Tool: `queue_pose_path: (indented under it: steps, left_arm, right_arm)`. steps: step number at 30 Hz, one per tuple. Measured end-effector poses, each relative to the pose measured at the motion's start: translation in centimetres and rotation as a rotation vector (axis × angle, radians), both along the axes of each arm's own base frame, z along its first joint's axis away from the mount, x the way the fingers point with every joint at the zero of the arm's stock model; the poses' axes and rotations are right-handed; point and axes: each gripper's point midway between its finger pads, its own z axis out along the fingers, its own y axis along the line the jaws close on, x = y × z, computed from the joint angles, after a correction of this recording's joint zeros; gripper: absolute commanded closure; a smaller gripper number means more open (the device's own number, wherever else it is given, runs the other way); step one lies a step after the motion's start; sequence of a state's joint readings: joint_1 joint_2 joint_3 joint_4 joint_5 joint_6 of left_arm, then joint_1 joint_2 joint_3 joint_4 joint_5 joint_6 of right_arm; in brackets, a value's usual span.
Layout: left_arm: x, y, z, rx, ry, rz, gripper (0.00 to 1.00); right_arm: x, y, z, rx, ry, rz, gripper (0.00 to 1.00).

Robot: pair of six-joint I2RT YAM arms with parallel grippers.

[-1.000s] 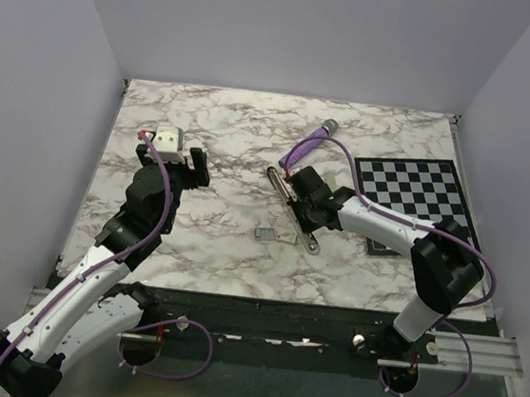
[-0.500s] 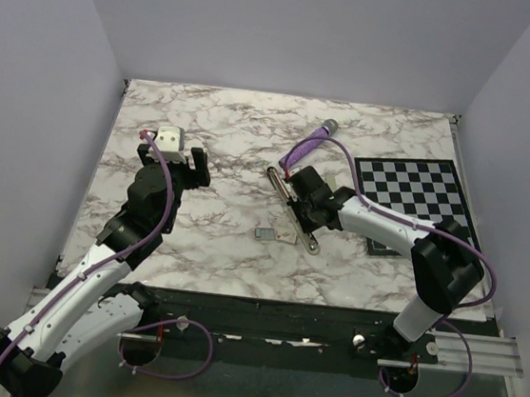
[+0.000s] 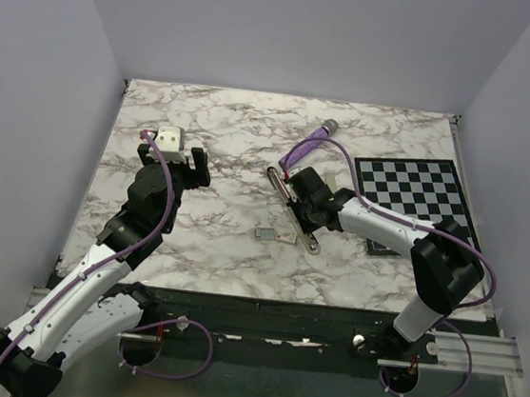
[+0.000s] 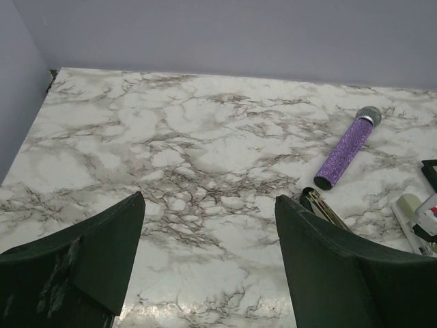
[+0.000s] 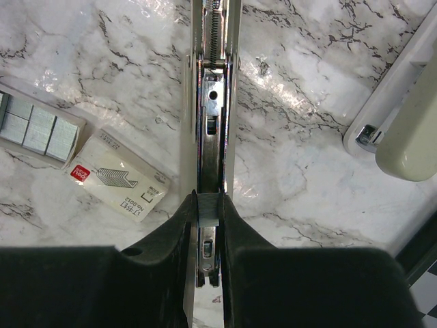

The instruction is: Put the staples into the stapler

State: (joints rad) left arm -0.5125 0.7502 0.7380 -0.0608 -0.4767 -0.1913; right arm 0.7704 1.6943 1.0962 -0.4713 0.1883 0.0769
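The stapler [image 5: 213,102] lies open on the marble, its dark metal rail and spring running straight away from my right gripper [image 5: 209,205]. That gripper is shut on a small grey block of staples [image 5: 209,213], held right over the rail's near end. The cream-white staples box [image 5: 117,182] lies just left of the rail, beside a tray of grey staple blocks [image 5: 37,130]. From above, the stapler [image 3: 278,180] is partly under the right gripper [image 3: 302,230], with the box [image 3: 285,238] beside it. My left gripper [image 4: 208,239] hovers open and empty over bare marble at the far left [image 3: 171,154].
A purple glitter cylinder with a grey tip [image 3: 311,143] lies behind the stapler. A checkerboard mat [image 3: 419,192] covers the right side under the right arm. A beige and white oblong part [image 5: 403,137] lies to the right of the rail.
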Motion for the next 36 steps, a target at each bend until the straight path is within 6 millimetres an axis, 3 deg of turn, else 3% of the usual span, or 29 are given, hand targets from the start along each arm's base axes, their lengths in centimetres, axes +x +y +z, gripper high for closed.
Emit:
queue_pose_path:
  steps: [15,17,26,29,36]
  left_arm:
    - [0.0,0.0,0.0,0.000,0.000,0.000,0.15]
    - [0.0,0.0,0.0,0.000,0.000,0.000,0.15]
    - [0.0,0.0,0.0,0.000,0.000,0.000,0.15]
    - [0.0,0.0,0.0,0.000,0.000,0.000,0.15]
    - [0.0,0.0,0.0,0.000,0.001,-0.001,0.15]
  right_arm:
    - [0.1,0.0,0.0,-0.003,-0.008,0.014,0.72]
    - [0.1,-0.1,0.0,-0.003,-0.010,0.016,0.67]
    - [-0.2,-0.3,-0.4,-0.013,-0.001,0.019,0.66]
    - [-0.2,-0.3,-0.4,-0.012,-0.002,0.018,0.60]
    - [-0.1,-0.2,1.6,0.033,-0.033,0.000,0.52]
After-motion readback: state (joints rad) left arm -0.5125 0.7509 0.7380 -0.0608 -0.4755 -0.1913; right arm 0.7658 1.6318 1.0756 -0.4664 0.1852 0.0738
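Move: The short staple strip is already pinched between the right fingertips, at the hand point, in the open stapler's magazine near its near end; the stapler's middle lies about 7 cm ahead and 5 cm left of the hand. The staple box is some 5 cm left and 2 cm back, the staple tray about 10 cm left and 1 cm back, the green stapler roughly 12 cm ahead and 6 cm right. From the left hand, the strip is about 29 cm right, 1 cm back and 25 cm lower. The staple strip is let go in the magazine: the right fingers part slowly to roughly twice their starting gap, one to each side of it. The hand stays almost in place, settling by barely half a centimetre, then rises some 2 cm from there, straight up off the stapler, with the fingers still widening. ##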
